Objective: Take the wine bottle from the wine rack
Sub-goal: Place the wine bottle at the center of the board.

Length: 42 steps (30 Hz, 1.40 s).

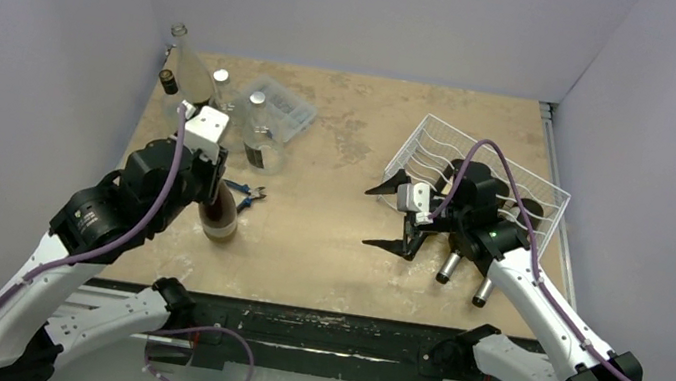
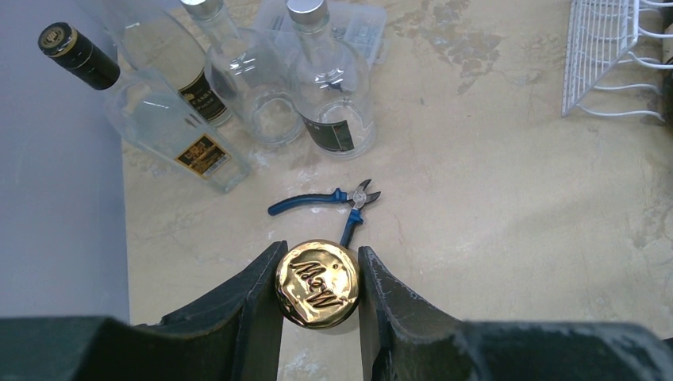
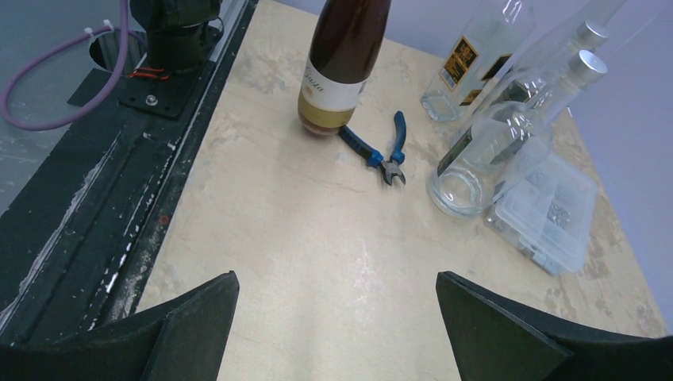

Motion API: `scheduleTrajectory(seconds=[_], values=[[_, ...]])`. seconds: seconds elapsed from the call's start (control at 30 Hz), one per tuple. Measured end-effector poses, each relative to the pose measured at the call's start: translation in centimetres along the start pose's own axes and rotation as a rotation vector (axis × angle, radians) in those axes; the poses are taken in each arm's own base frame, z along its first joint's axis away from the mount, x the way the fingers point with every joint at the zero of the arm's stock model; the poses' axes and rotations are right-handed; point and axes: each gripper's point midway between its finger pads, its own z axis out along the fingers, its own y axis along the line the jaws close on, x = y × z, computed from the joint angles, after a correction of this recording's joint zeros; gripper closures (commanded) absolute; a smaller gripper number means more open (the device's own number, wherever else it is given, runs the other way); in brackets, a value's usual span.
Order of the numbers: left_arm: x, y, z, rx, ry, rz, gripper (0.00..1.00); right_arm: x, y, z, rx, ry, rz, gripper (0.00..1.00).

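Note:
A dark wine bottle [image 1: 221,220] with a cream label is held up off the table at the left, and it also shows in the right wrist view [image 3: 337,71]. My left gripper [image 1: 213,188] is shut on its gold foil top [image 2: 317,283], one finger on each side. The white wire wine rack [image 1: 443,138] lies at the right rear of the table, and its corner shows in the left wrist view [image 2: 603,48]. My right gripper [image 1: 371,218] hangs open just left of the rack, with nothing between its fingers [image 3: 198,317].
Several clear glass bottles [image 2: 325,87] stand at the back left beside a clear plastic compartment box [image 1: 284,108]. Blue pliers [image 2: 333,198] lie just behind the wine bottle. Two dark necks with pale caps [image 1: 450,267] stick out under the right arm.

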Motion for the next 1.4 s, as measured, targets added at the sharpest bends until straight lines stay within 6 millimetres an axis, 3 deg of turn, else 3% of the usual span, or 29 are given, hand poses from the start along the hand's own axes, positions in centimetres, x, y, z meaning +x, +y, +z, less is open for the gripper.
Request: scheduleTrajectory(seconds=[0.57, 1.4], values=[[0.6, 3.3, 1.2, -0.113, 0.046, -0.076, 1.00, 0.0, 0.0, 0.0, 0.000, 0.000, -0.008, 0.01], [0.4, 10.2, 3.6, -0.304, 0.057, -0.285, 1.00, 0.1, -0.2, -0.1, 0.006, 0.003, -0.011, 0.01]])
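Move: The left hand already holds the wine bottle by its capped neck; the open board left of the pliers lies roughly 9 cm ahead, 13 cm to the left and 32 below. The pliers lie about 12 cm ahead and 2 to the right. Standing bottles: gold-labelled about 23 ahead, 12 left; black-labelled about 22 ahead, 6 right. From the right hand, that open spot is some 55 cm left, 9 ahead, 24 below. Left hand carries the wine bottle about 9 cm left and 5 forward, turning some 20 degrees counter-clockwise, grip kept. ##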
